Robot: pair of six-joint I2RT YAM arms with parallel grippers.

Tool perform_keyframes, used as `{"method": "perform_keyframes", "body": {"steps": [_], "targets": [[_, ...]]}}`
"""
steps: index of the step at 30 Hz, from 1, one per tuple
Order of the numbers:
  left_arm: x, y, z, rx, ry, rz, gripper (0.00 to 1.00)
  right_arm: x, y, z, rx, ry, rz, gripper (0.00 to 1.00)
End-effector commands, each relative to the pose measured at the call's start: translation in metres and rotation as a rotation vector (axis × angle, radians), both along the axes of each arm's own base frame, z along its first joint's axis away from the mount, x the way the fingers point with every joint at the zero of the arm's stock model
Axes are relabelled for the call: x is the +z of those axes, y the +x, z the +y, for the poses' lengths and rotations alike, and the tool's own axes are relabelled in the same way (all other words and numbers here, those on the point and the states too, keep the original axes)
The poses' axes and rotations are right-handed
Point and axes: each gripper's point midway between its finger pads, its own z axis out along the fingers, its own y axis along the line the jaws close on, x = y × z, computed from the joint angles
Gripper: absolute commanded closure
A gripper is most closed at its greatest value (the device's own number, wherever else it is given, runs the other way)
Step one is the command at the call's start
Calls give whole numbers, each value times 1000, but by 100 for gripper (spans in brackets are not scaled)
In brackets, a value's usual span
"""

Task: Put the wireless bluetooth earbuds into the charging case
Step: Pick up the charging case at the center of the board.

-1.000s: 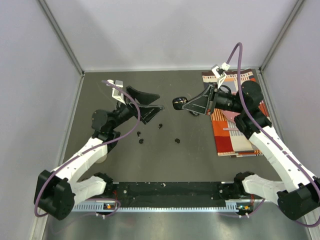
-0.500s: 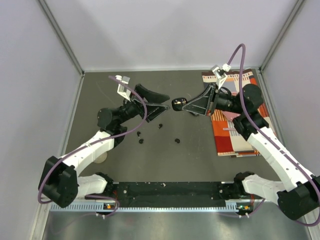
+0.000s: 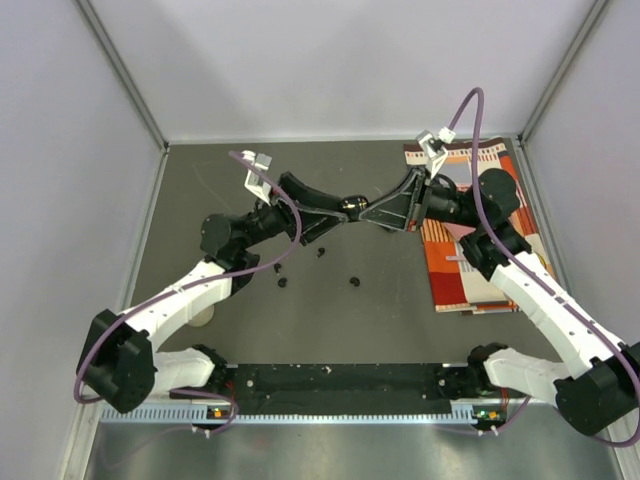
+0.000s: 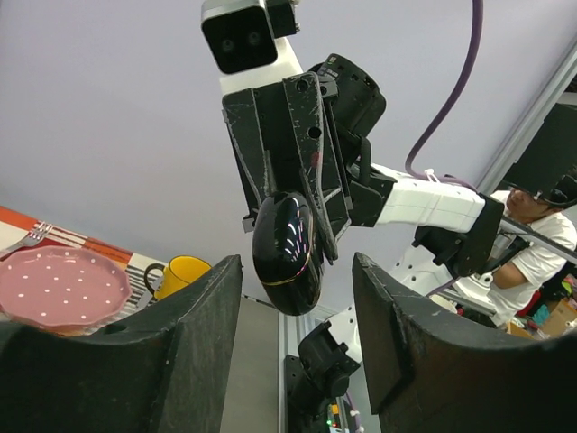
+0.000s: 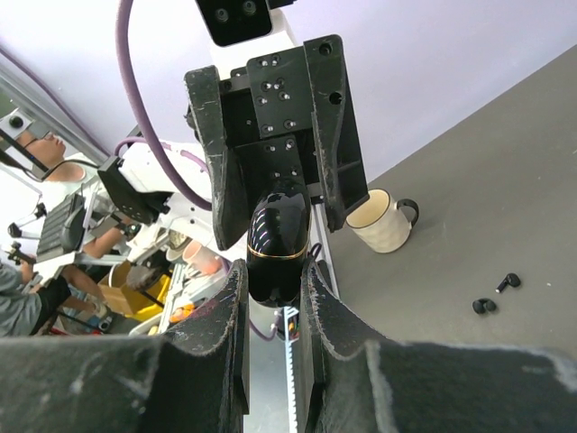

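Observation:
The charging case (image 3: 350, 207) is a glossy black oval pod with a gold seam, closed and held above the table. My right gripper (image 5: 275, 271) is shut on its lower end (image 5: 278, 230). My left gripper (image 4: 296, 266) faces it from the other side, open, with its jaws either side of the case (image 4: 287, 257) and a gap showing on both sides. Several tiny black earbuds (image 3: 322, 251) lie loose on the dark table under the grippers, two of them near each other (image 5: 509, 281). The two grippers (image 3: 345, 211) meet tip to tip mid-table.
An orange patterned cloth (image 3: 470, 270) lies at the right side of the table. On it are a pink plate (image 4: 59, 289) and a yellow mug (image 4: 180, 273). A cream mug (image 5: 383, 221) stands near the left arm. Grey walls enclose the table.
My left gripper has swung right and up to the case and its jaws have narrowed around it. The right gripper has shifted slightly left, still holding the case.

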Motion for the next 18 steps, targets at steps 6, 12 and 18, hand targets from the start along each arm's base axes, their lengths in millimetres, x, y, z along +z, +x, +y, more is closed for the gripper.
{"method": "perform_keyframes", "body": {"steps": [6,12,18], "targets": [[20,-9,-8,-20,-22,-84,66,11,-3,5,2,37,-54,100],[20,-10,-13,-22,-10,-99,90,8,-2,8,2,27,-46,100],[10,-5,-15,26,48,-130,100,-4,7,9,-48,-12,14,42]]}}
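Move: The charging case, held upright in the air at the right fingertips, lies about 3 cm to the right of the left hand's point and 1 cm above it, straight across. It is some 3 cm to the left of the right hand. On the board some 39 cm below the left hand are two earbuds: one about 3 cm ahead and 1 cm right, another about 10 cm ahead and 6 cm left. Left hand eases about 1 cm right and pinches the charging case; then the right fingers open, releasing it. ##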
